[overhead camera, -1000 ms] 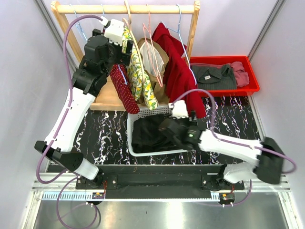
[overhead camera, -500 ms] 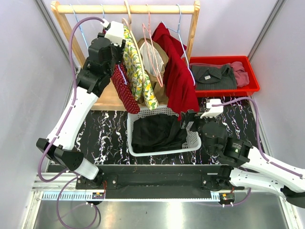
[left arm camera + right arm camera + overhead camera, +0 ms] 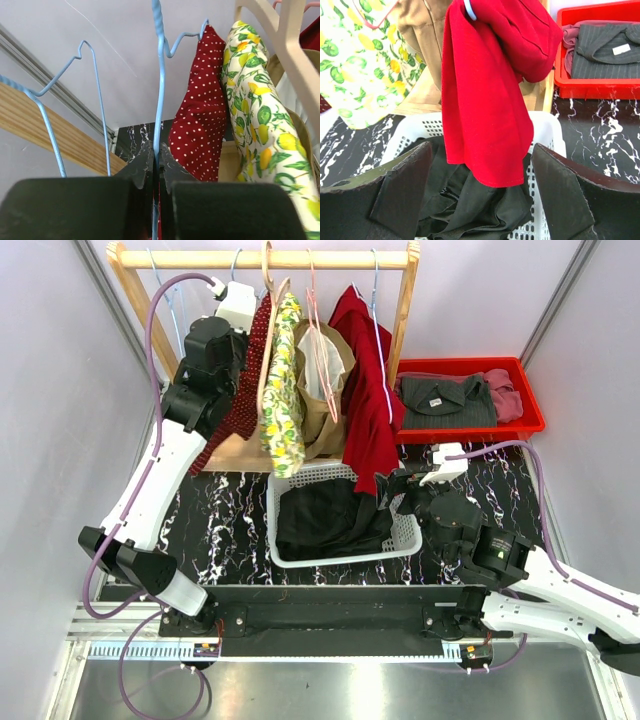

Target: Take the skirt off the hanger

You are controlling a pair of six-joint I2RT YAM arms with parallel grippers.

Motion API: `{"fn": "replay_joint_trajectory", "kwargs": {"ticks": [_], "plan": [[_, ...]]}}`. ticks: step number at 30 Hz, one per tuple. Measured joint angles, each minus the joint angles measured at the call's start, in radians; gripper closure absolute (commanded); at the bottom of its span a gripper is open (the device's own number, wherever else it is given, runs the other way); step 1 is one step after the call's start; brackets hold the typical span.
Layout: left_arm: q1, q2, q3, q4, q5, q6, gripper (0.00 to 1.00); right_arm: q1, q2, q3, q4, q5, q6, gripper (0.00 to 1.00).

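Note:
The red white-dotted skirt hangs from a blue wire hanger at the left of the wooden rack. In the left wrist view the skirt hangs just right of the wire. My left gripper is up at the rack, and its jaws are shut on that blue wire. My right gripper is low at the basket's right end. It stands open, facing the hem of a plain red garment with nothing between its fingers.
A lemon-print garment, a tan one and the red one hang to the skirt's right. Another blue hanger hangs bare to the left. Below stands a white basket holding black cloth. A red bin of clothes sits at the right.
My left gripper has shut on the blue hanger wire. The dotted skirt and lemon-print garment have swung back to hang straighter. My right arm rose at the basket's right end.

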Motion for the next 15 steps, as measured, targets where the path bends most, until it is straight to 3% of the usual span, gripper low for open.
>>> {"fn": "replay_joint_trajectory", "kwargs": {"ticks": [7, 15], "plan": [[0.010, -0.001, 0.011, -0.009, 0.010, 0.012, 1.00, 0.000, 0.002, 0.015, 0.003, -0.020, -0.018, 0.14], [0.026, -0.003, 0.237, -0.073, 0.021, 0.043, 1.00, 0.000, 0.019, 0.029, 0.004, -0.044, -0.026, 0.13]]}}
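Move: The red dotted skirt hangs from the blue hanger already pinched in the left fingers, its middle about 5 cm ahead of that hand and 14 cm below. The rack's rod, carrying that hanger, is roughly 4 cm ahead and 12 cm above. The lemon-print garment hangs about 9 cm right, 3 cm ahead and 12 cm lower; the empty blue hangers, some 14 cm left and 4 cm ahead. From the right hand the skirt is roughly 33 cm left and 26 cm ahead, level. The dotted skirt's blue hanger is lifted from its place on the rod: the left hand, fingers kept shut on the near wire, starts almost still, then rises ever faster by about 8.5 cm. On the way it eases some 2.5 cm back and 2 cm left, away from the lemon-print garment, and tips its fingers up roughly 10 degrees. ##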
